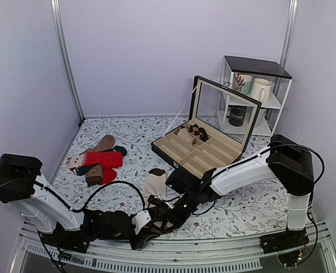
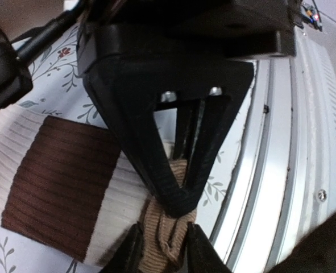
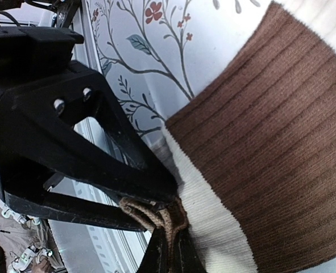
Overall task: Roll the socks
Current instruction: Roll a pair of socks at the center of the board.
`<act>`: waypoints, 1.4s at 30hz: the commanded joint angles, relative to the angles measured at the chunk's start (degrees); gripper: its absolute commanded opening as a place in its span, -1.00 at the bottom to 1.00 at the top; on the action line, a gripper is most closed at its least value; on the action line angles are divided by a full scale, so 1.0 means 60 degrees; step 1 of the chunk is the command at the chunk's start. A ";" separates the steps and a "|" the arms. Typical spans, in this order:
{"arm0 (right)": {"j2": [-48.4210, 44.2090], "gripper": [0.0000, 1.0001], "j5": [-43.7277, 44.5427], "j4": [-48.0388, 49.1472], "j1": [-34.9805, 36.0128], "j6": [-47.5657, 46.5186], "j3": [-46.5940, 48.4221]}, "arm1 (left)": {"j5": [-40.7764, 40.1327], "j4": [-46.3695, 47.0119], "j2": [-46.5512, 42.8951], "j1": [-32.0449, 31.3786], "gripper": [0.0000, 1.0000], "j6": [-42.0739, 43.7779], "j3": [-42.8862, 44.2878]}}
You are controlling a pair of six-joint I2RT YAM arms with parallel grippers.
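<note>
The socks lie flat near the table's front middle, cream with broad brown bands and a tan ribbed cuff at the near end. Both grippers meet at that cuff. In the left wrist view my left gripper has a finger pressed on each side of the bunched tan cuff. My right gripper is shut on the same cuff from the opposite side, its tips just above the left one's. In the top view the left gripper and right gripper almost touch.
Bright red socks and tan and teal socks lie at the left. An open black compartment case stands behind the socks. A white shelf with a mug is at the back right. The table's metal front rail runs right beside the cuff.
</note>
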 commanded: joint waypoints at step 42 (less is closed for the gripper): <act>-0.1969 -0.11 0.1091 0.6971 0.0701 -0.7806 -0.4362 | 0.2940 0.1286 0.1545 0.1540 -1.00 -0.3056 -0.1135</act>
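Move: The sock's tan end lies practically at both hand points and at their height: its middle is about 1 cm to the right of the left hand, whose half-closed fingers straddle it, and about 1 cm to the left of the right hand, which already pinches it. From the left hand, the sock's brown band lies some 7 cm ahead and 2 cm left, the red sock about 30 cm ahead and 25 cm left, and the box roughly 35 cm ahead and 20 cm right. The left fingers shut on the folded tan end and keep it pinched while the hand rolls some 25 degrees about its finger line, top going forward towards the rest of the sock, drifting a centimetre or two out to the left and back. Once that grip is made, the right hand opens about halfway and lets go, rises about 8 cm while swinging some 4 cm right, then turns back left and sinks a little over the tan end, its wrist rolling the other way by about 70 degrees and its fingers coming flatter and pointing left, still open. ##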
